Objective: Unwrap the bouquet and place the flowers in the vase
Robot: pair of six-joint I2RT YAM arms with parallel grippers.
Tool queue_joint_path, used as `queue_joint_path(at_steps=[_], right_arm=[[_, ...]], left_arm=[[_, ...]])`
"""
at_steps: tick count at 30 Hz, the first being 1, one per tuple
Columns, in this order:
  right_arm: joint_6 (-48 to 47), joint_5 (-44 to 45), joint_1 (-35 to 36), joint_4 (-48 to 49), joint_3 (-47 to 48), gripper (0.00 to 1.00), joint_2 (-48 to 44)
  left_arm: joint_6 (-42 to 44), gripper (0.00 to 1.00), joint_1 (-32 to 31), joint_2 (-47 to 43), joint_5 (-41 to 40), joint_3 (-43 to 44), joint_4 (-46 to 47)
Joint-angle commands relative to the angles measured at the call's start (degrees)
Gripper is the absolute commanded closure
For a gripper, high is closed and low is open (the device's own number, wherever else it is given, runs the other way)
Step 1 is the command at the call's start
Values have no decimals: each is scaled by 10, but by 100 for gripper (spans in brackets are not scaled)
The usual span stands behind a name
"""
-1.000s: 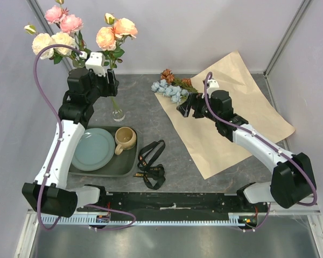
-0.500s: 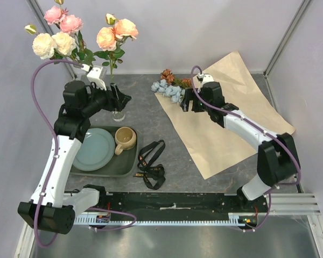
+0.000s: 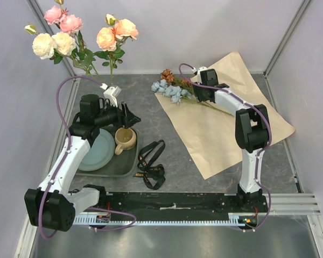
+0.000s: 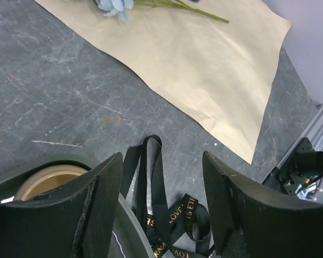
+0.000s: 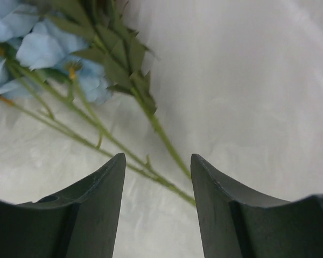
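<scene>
The bouquet lies undone: its kraft paper is spread flat at the right. Light blue flowers and a rust-brown one lie at the paper's far left corner. My right gripper hovers over their green stems. It is open, with the stems just past its tips. Pink, cream and peach flowers stand upright at the back left. The vase under them is hidden behind my left arm. My left gripper is open and empty above the mug.
A dark green tray at the left holds a pale blue plate and a tan mug. The mug's rim shows beside my left finger. The black lettered ribbon lies right of the tray.
My left arm has drawn back from the standing flowers and dropped over the mug. My right gripper has reached farther onto the stems and its jaws have narrowed.
</scene>
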Motion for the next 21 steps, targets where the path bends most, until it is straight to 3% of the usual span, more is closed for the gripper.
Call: queue_joint_path(at_steps=[1,14,19,21], right_arm=[[-83,-14,-16,-39,87,43,40],[-124,-60,-16,-61,141,42,127],[-127,-50,-14,-65,166,55,142],[-133,-50,-14,-66,164,65,139]], left_arm=[[-34,33,-12,-9,51,-8,56],[-40,34,-18,5,48,-15,59],[-36,35,-19,5,37,-15,57],[-35,35,-20,5,35,-16,55]])
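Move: The brown flowers' leafy stem runs under the right hand, its grip point about 3 cm farther out, straight ahead and some 6 cm below. The blue flowers' stems cross roughly 1 cm to that hand's left and level with it, also 6 cm below; their heads lie about 13 cm left and 6 cm ahead, the brown heads 11 cm left and 13 cm ahead. From the left hand that stem is some 25 cm ahead, 23 cm right and 20 cm lower. The right hand first slides about 3 cm forward over the paper with a small swing to its right and back, then sinks some 5 cm onto the brown flowers' stem just below its leaves, turning roughly 10 degrees counter-clockwise and tipping slightly more downward. Near the bottom the half-open fingers begin closing to a clearly narrower gap, one tip either side of the leafy stem, the stem close against the right-hand finger and not yet pinched. ##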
